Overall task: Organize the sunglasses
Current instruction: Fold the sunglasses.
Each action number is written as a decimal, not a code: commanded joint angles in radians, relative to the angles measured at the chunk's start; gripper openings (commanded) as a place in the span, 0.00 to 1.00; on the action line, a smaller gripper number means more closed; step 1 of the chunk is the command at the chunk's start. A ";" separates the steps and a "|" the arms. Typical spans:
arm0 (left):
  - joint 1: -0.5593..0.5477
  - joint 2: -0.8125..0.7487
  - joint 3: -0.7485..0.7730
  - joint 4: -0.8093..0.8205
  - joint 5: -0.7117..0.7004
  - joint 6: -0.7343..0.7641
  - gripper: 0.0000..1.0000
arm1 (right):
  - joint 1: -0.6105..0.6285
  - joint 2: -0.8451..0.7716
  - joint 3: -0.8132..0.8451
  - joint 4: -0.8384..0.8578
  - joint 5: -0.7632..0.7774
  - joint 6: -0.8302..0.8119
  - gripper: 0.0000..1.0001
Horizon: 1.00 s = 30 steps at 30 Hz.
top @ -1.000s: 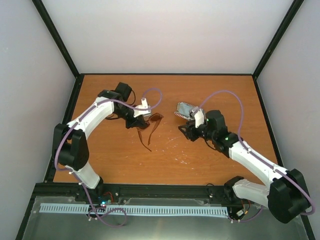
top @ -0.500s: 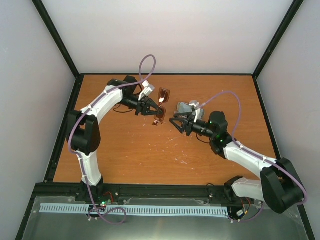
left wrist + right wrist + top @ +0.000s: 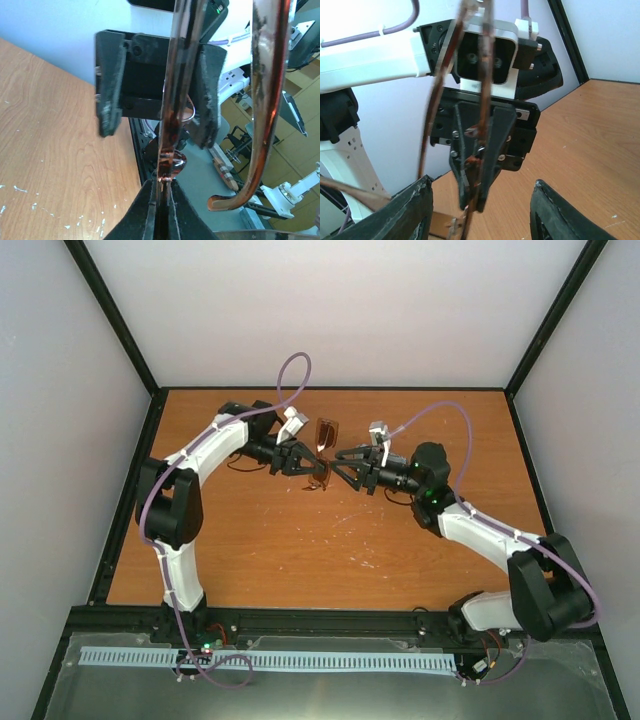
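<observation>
The sunglasses [image 3: 323, 450] hang above the table's back middle, thin reddish-brown frame with brownish lenses. My left gripper [image 3: 303, 462] is shut on the frame; in the left wrist view its tips [image 3: 161, 184] pinch the sunglasses [image 3: 175, 90] edge-on, one temple arm [image 3: 267, 100] curving to the right. My right gripper [image 3: 341, 462] faces it from the right, open. Its dark fingers [image 3: 107, 95] stand on either side of the frame without touching it. In the right wrist view the right gripper [image 3: 482, 182] gapes wide before the left gripper [image 3: 482, 150] and the sunglasses [image 3: 484, 65].
The orange wooden table [image 3: 300, 550] has white scuff marks near its middle. Black frame posts [image 3: 130, 350] and pale walls close it in on three sides. Purple cables [image 3: 295, 365] loop above both wrists.
The left gripper lifted the sunglasses off the table and carried them back and to the right. The right arm swung left, bringing its open fingers around the frame.
</observation>
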 commanded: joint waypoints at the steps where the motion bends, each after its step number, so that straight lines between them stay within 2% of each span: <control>1: -0.025 -0.041 -0.015 -0.018 0.087 0.057 0.01 | -0.009 0.067 0.057 0.026 -0.065 0.023 0.52; 3: -0.030 -0.044 -0.017 -0.018 0.090 0.058 0.01 | -0.008 0.089 0.092 -0.019 -0.085 0.006 0.52; 8: -0.038 -0.045 -0.012 -0.018 0.098 0.059 0.01 | -0.009 0.112 0.111 -0.002 -0.098 0.015 0.51; 21: -0.062 -0.032 -0.001 -0.017 0.105 0.066 0.01 | -0.007 0.218 0.178 0.016 -0.181 0.063 0.42; 24: -0.067 -0.026 0.005 -0.019 0.104 0.064 0.01 | -0.005 0.230 0.190 0.017 -0.189 0.064 0.32; 26: -0.075 -0.025 0.004 -0.017 0.103 0.065 0.02 | -0.004 0.237 0.197 0.012 -0.193 0.066 0.19; 28: -0.083 -0.027 0.002 -0.018 0.099 0.067 0.06 | -0.003 0.239 0.200 0.011 -0.192 0.066 0.05; 30: -0.091 -0.025 -0.001 -0.018 0.093 0.067 0.15 | -0.001 0.238 0.202 0.014 -0.190 0.063 0.03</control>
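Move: The left hand already pinches the sunglasses by their frame, held high over the table, their middle about 2 cm ahead of its fingers and 1 cm to the right. The half-open right fingers face them from the other side: from that hand the sunglasses' middle lies some 4 cm to the left and about 2 cm ahead. The left fingertips lie about 5 cm to the right hand's left, roughly level fore and aft. Leftwards, about 3 cm, the right hand closes in on the sunglasses, edging forward at first and then easing back, while it turns some 15 degrees counter-clockwise. Near the end its fingers shut on the frame right beside the left fingertips. The left hand keeps its pinch and draws back a little over 1 cm. ##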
